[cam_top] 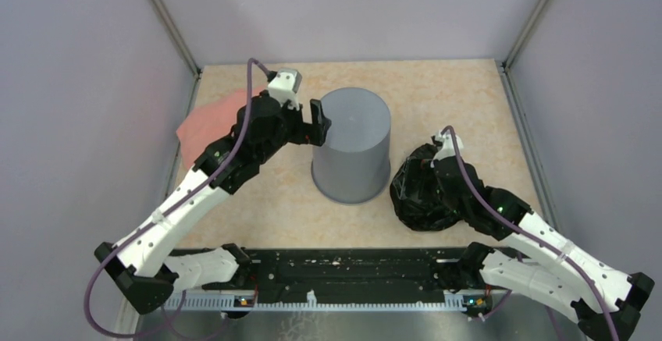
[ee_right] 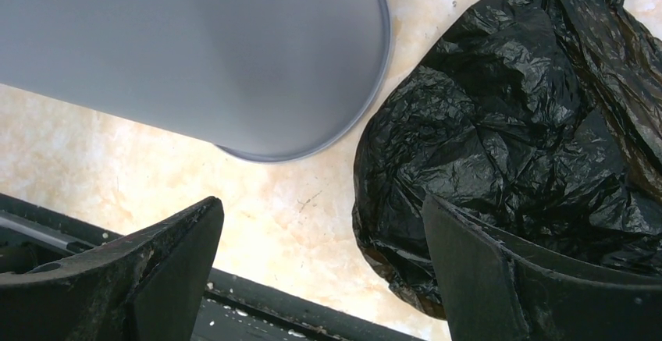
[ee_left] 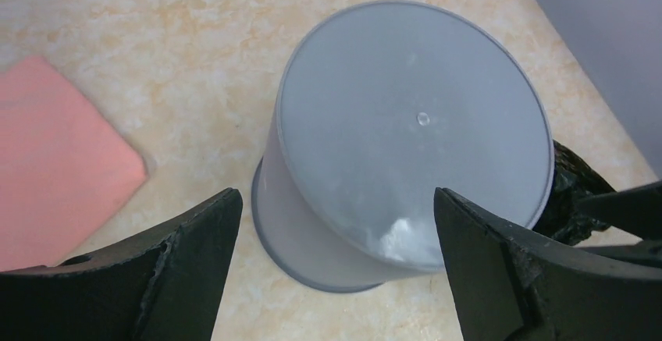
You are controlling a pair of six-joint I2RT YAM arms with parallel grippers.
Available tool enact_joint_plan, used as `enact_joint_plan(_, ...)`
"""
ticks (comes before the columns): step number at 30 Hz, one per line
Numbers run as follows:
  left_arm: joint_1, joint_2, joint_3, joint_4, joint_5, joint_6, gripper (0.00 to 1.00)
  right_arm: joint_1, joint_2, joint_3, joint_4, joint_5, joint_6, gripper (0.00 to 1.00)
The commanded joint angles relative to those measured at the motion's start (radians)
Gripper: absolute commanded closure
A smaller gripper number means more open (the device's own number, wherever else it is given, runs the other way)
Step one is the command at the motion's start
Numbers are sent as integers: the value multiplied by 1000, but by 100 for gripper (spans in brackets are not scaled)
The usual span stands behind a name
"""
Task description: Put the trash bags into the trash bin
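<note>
The grey trash bin stands upside down mid-table, its closed base up and its rim on the surface; it also shows in both wrist views. A crumpled black trash bag lies just right of it, and its edge peeks out behind the bin. My left gripper hovers open at the bin's upper left side, holding nothing. My right gripper is open over the bag's left edge, one finger above the plastic.
A salmon-pink folded cloth lies at the far left against the wall. Pale lilac-grey walls enclose the table on three sides. The black base rail runs along the near edge.
</note>
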Motion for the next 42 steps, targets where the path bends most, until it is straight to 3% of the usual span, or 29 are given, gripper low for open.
enact_joint_plan(1, 3, 95, 90, 16, -80, 25, 1, -6, -27, -17, 30, 8, 15, 1)
enact_joint_plan(8, 53, 139, 77, 7, -135, 1, 8, -6, -41, -19, 22, 5, 14, 1)
enact_joint_plan(20, 192, 117, -59, 37, 33, -35, 49, -6, -17, -16, 56, -7, 17, 1)
enact_joint_plan(23, 244, 103, -96, 37, 61, -43, 54, -5, -4, -13, 68, -4, 24, 1)
enact_joint_plan(28, 339, 95, -147, 40, 111, -51, 58, -6, 37, -17, 124, -22, 51, 1)
enact_joint_plan(34, 380, 89, -193, 36, 105, -69, 60, -8, 88, -52, 248, -113, 135, 1)
enact_joint_plan(42, 401, 87, -254, 55, 98, -114, 60, 8, 112, -309, 670, -358, 404, 1)
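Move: The upturned trash bin's middle is about 8 cm to the left hand's right, some 2 cm ahead and 17 cm below, its closed upper end just under that hand. From the right hand, the bin is roughly 15 cm left and 8 cm ahead, 4 cm lower. The black trash bags lie about 27 cm right of the left hand, 6 cm back and 30 cm below it; the pink cloth is about 23 cm left and 12 cm ahead of it, 33 cm below. Forward and down about 5 cm, the left hand closes its wide-open fingers to under half, seemingly over the bin's upper left edge, then draws that edge left while still edging forward, turning some 20 degrees counter-clockwise. Late on, the open right hand swings left and down towards the bin's lower rim, its left side rolling up; contact there can't be seen. ##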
